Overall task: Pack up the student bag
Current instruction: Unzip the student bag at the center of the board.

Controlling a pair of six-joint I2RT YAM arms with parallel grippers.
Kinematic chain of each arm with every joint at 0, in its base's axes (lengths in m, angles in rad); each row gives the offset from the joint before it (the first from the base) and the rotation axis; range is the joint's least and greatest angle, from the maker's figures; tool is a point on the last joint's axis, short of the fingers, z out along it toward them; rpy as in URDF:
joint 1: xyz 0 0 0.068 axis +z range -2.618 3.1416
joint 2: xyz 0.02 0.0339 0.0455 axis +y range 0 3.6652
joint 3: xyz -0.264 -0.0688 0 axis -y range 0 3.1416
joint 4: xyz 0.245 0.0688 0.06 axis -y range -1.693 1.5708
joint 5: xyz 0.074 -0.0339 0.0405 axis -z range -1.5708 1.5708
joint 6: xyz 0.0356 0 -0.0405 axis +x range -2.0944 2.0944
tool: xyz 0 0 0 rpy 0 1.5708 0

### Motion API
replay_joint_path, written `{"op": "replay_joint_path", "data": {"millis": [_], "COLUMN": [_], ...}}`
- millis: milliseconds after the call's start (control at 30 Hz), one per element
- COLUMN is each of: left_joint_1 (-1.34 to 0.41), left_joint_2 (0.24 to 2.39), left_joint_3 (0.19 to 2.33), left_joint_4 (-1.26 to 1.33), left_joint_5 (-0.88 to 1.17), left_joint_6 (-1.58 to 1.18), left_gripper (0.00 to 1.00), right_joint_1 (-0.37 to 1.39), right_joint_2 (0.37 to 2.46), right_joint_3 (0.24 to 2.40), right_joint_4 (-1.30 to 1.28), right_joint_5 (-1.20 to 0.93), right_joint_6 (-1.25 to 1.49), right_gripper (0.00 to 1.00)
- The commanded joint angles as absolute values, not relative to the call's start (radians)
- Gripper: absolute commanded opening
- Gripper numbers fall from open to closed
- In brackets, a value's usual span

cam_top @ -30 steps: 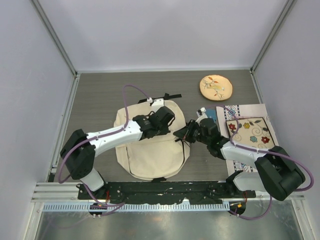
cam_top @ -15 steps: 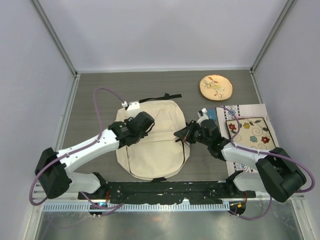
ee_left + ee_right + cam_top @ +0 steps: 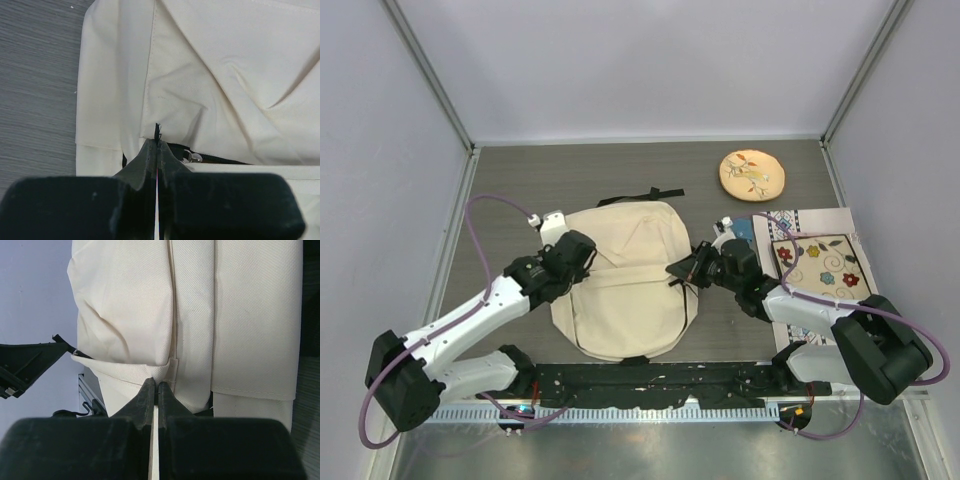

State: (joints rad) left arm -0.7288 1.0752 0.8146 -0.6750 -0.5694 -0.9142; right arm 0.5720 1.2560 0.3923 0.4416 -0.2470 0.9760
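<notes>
The student bag [image 3: 625,285], a large cream fabric backpack, lies flat in the middle of the table. My left gripper [image 3: 570,258] is at its left edge. In the left wrist view its jaws are shut on a thin black zip pull [image 3: 158,131], with the metal slider [image 3: 193,158] and the dark zip line just right of the tips. My right gripper [image 3: 680,270] is at the bag's right edge. The right wrist view shows that gripper [image 3: 155,384] shut on a fold of the bag's cream fabric [image 3: 150,371] beside a seam.
A round tan embroidered disc [image 3: 752,174] lies at the back right. A floral patterned mat [image 3: 817,262] sits on the right, with a blue item [image 3: 742,228] at its back-left corner. A black strap [image 3: 645,194] trails behind the bag. Walls enclose the table.
My left arm has swept left across the bag, from its upper middle to its left edge, jaws staying shut. The right gripper has held its place at the right edge.
</notes>
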Motion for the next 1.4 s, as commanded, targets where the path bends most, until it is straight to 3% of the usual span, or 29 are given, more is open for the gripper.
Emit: {"op": "replay_joint_path", "data": {"millis": [0,33,100,133,233,400,567,900,1367], "left_joint_1": [-0.699,-0.699,-0.699,-0.699,-0.699,-0.699,-0.699,-0.699,-0.699], "left_joint_2": [1.095,1.100,1.100,1.098,1.082,1.023,0.959,0.808,0.799], "left_joint_3": [0.816,0.818,0.819,0.825,0.830,0.827,0.836,0.793,0.785], "left_joint_4": [-0.759,-0.761,-0.761,-0.762,-0.762,-0.784,-0.833,-0.851,-0.762], "left_joint_5": [-0.654,-0.652,-0.644,-0.641,-0.635,-0.627,-0.632,-0.643,-0.491], "left_joint_6": [-0.900,-0.902,-0.900,-0.900,-0.907,-0.916,-0.936,-0.959,-0.867], "left_gripper": [0.10,0.33,0.44,0.54,0.77,0.96,1.00,1.00,1.00], "right_joint_1": [0.561,0.561,0.560,0.558,0.554,0.532,0.447,0.239,0.146], "right_joint_2": [1.223,1.215,1.177,1.158,1.069,0.953,0.959,1.054,1.048], "right_joint_3": [0.397,0.402,0.417,0.425,0.477,0.555,0.614,0.626,0.557], "right_joint_4": [0.405,0.391,0.332,0.302,0.171,-0.061,-0.181,-0.204,-0.115], "right_joint_5": [-0.213,-0.207,-0.180,-0.166,-0.072,0.135,0.250,0.080,0.098], "right_joint_6": [0.953,0.945,0.931,0.911,0.856,0.776,0.750,0.778,0.834], "right_gripper": [0.09,0.21,0.36,0.50,0.71,0.81,0.84,0.85,0.85]}}
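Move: The zipper pull at the left end of the pocket zip is already between my shut left fingers; the black tab at the zip's other end lies about 22 cm to that hand's right and 3 cm back. My right fingers still pinch the pocket edge's right end, with that black tab roughly 3 cm back and 2 cm to the right. The blue wallet lies some 18 cm right and 11 cm ahead of my right hand, about 7 cm lower. I open both hands wide and let go of the student bag. My right hand then lifts over the bag's edge and swings about 19 cm to the right and some 6 cm forward, towards the blue wallet, sinking again late while turning about 35 degrees clockwise. My left hand frees the zipper pull, dips slightly leftward, then rises and draws back and left a few centimetres. ##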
